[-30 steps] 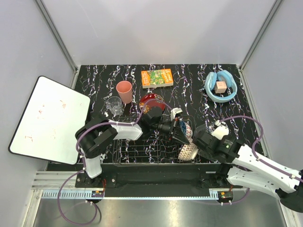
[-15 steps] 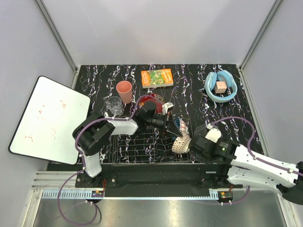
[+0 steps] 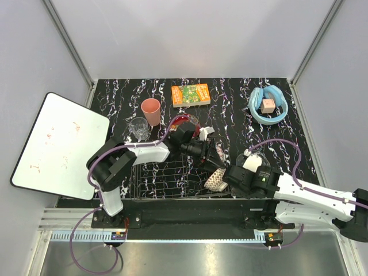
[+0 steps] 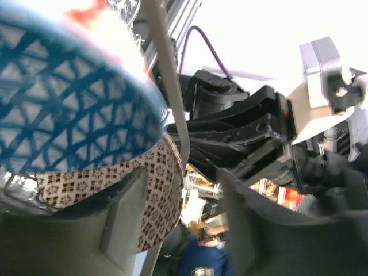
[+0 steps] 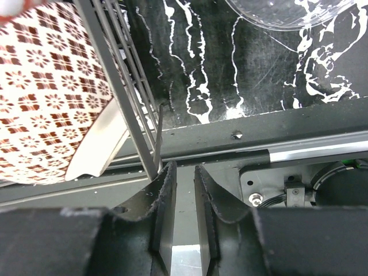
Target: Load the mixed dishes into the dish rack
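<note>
The dark wire dish rack (image 3: 167, 178) sits at the near edge between my arms. A blue patterned bowl (image 4: 69, 103) and a beige patterned bowl (image 4: 164, 190) lean together at its right end, behind a rack wire (image 4: 169, 75). My left gripper (image 4: 181, 184) is open just beside them with nothing between its fingers; from above it (image 3: 208, 145) hovers over the rack's right part. My right gripper (image 5: 183, 169) stands open by a narrow gap, empty, at the rack's corner wire (image 5: 118, 92), with the beige bowl (image 5: 52, 98) beyond. A clear glass bowl (image 5: 287, 11) lies on the table.
A salmon-pink cup (image 3: 150, 110), a glass tumbler (image 3: 138, 127) and a red bowl (image 3: 183, 121) stand behind the rack. An orange-green box (image 3: 190, 94) and light-blue headphones (image 3: 268, 105) lie at the back. A white board (image 3: 57, 144) overhangs the left edge.
My left gripper has opened and let go of the blue bowl, drawing back a little. My right arm has shifted left, and the beige bowl has moved left into the rack's right end.
</note>
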Robot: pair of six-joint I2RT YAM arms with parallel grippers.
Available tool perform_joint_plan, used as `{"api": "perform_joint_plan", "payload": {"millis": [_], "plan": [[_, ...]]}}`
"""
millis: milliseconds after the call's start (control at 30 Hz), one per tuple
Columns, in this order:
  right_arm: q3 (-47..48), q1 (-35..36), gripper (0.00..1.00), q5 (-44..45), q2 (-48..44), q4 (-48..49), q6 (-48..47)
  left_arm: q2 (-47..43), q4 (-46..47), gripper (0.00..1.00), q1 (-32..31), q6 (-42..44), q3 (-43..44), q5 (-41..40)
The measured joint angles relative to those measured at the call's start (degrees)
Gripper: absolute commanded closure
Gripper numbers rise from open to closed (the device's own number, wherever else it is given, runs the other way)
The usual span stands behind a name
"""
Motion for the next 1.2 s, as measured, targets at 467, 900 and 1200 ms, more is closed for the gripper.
{"api": "perform_joint_plan", "payload": {"millis": [467,900,1200], "plan": [[5.14,0.11,0.68,3.02,-0.04,-2.49,-1.62,-6.64,-29.90,0.01,6.34,25.40,17.16,4.61],[5.70,0.26,0.70,5.88,-2.49,-1.86,-1.66,-11.47,-86.12,0.01,22.05,75.10,28.50,-7.02],[4.13,0.31,0.71,6.05,-4.44,-0.83,-0.57,-10.78,-91.45,0.01,23.32,78.99,22.45,-24.04]]}}
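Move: Lying about 17 cm ahead and 15 cm left of the left hand is the red plate, some 12 cm lower. The glass is roughly 16 cm ahead and 36 cm left; the patterned bowl just let go sits 6 cm back and 1 cm left, with the blue bowl 3 cm ahead, 2 cm left. From the right hand, the clear bowl is about 8 cm ahead and 8 cm right, the red plate about 25 cm ahead and 23 cm left. Finishing its release of the patterned bowl, the left hand opens from half to wide and arcs over the rack: up about 11 cm while going forward and left, then down again, ending some 24 cm left above the rack's left part, fingers swung from pointing right to mostly down. Beside the rack's right rim, the right hand rises about 4 cm and eases 2 cm forward. ##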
